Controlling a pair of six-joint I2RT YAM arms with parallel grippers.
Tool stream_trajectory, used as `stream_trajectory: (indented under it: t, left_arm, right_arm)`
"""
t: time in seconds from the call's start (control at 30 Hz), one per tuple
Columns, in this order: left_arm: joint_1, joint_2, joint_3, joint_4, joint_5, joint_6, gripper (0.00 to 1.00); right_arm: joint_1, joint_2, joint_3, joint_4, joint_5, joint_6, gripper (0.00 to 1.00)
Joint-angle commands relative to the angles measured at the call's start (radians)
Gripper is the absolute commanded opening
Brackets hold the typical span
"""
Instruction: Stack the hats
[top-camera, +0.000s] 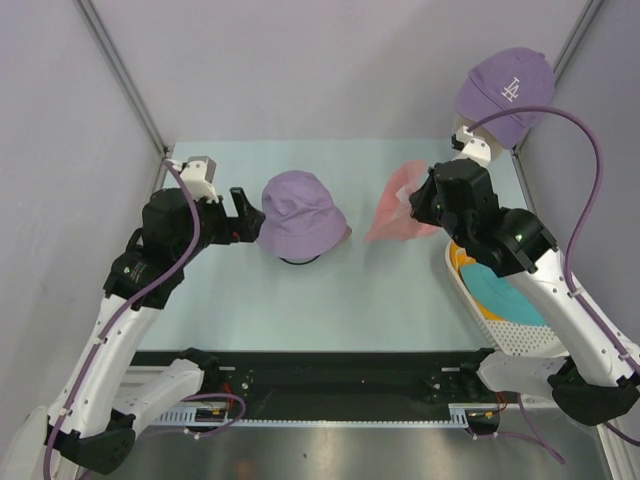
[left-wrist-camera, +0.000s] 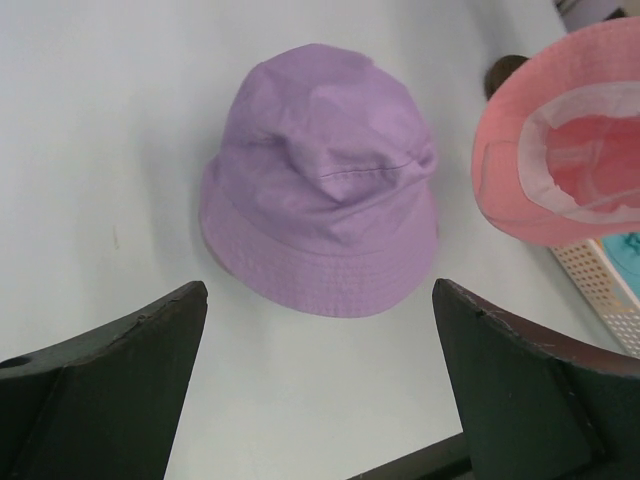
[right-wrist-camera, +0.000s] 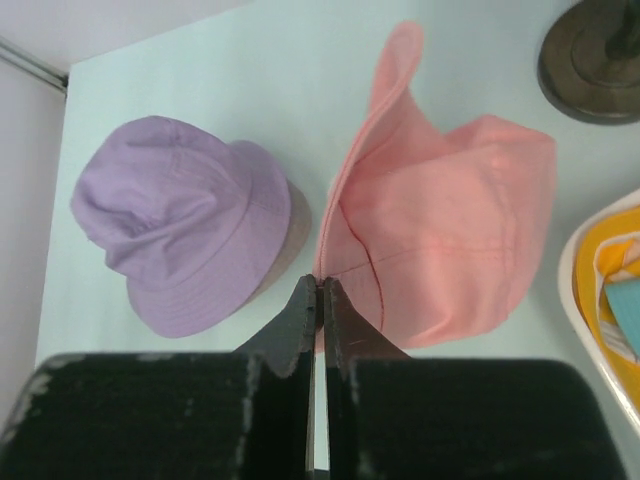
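A lavender hat (top-camera: 300, 208) (left-wrist-camera: 325, 175) (right-wrist-camera: 180, 225) sits crown-up at the table's middle over a beige form. My left gripper (top-camera: 245, 215) (left-wrist-camera: 320, 290) hovers just to its left, open wide, with nothing between the fingers. My right gripper (top-camera: 428, 198) (right-wrist-camera: 321, 285) is shut on the brim of a pink hat (top-camera: 400, 200) (right-wrist-camera: 450, 230) (left-wrist-camera: 560, 150), which hangs in the air right of the lavender one. An orange hat (top-camera: 462, 262) (right-wrist-camera: 610, 260) and a teal hat (top-camera: 505, 295) (right-wrist-camera: 628, 322) lie in a basket at the right.
The white basket (top-camera: 485, 322) (left-wrist-camera: 592, 272) stands at the table's right edge under my right arm. A purple baseball cap (top-camera: 505, 90) sits on a stand at the back right; its round dark base (right-wrist-camera: 590, 50) rests on the table. Walls enclose the left, back and right.
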Motion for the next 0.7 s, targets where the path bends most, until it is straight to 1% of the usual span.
stream_trajectory:
  t: [0.0,0.17,0.23,0.3,0.33,0.37,0.43,0.5,0.53,0.67]
  left_arm:
    - [-0.015,0.006,0.036,0.143,0.171,0.035,1.0]
    - [-0.058,0.044,0.037,0.243,0.276,0.025,1.0]
    - [-0.105,0.064,0.065,0.273,0.299,0.031,1.0]
    - [-0.156,0.099,0.091,0.295,0.293,0.07,1.0]
    - [-0.211,0.114,0.114,0.305,0.29,0.086,1.0]
    - [-0.237,0.139,0.123,0.318,0.286,0.114,1.0]
    - [-0.297,0.17,0.138,0.361,0.308,0.13,1.0]
    - [-0.325,0.219,0.152,0.393,0.313,0.134,1.0]
    - [-0.351,0.236,0.174,0.396,0.311,0.137,1.0]
    - [-0.399,0.315,0.232,0.399,0.317,0.169,1.0]
  right_arm:
    - [0.037,0.042,0.126,0.039,0.046,-0.056,0.0]
    - [0.087,0.105,0.213,0.017,0.078,-0.098,0.0]
    - [0.1,0.125,0.261,0.004,0.081,-0.107,0.0]
    - [0.113,0.15,0.293,0.001,0.08,-0.113,0.0]
    - [0.118,0.16,0.314,0.001,0.072,-0.116,0.0]
    - [0.12,0.176,0.328,-0.001,0.068,-0.118,0.0]
    - [0.13,0.193,0.353,0.002,0.048,-0.118,0.0]
    - [0.146,0.214,0.362,0.007,0.037,-0.118,0.0]
    - [0.15,0.22,0.367,0.005,0.029,-0.115,0.0]
    - [0.175,0.245,0.373,0.014,0.015,-0.101,0.0]
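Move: The right hand already holds the pink hat; the purple hats on the wire stand, where it is being taken, lie about 23 cm to its left, 8 cm ahead and 16 cm lower. The basket is some 20 cm to its right, 5 cm back and 25 cm below. From the open left hand, the pink hat is roughly 30 cm right and 5 cm ahead at nearly its own height, and the purple hats about 10 cm ahead, 9 cm right and 13 cm lower. Still pinching the pink hat by its brim, the right hand carries it left and up, about 7 cm across, bringing it nearer the purple hats. The left hand sweeps some 18 cm right to meet it, rising about 6 cm and swinging its wrist nearly 40 degrees clockwise, fingers staying wide open; they end close to the free brim, with no clear touch. ##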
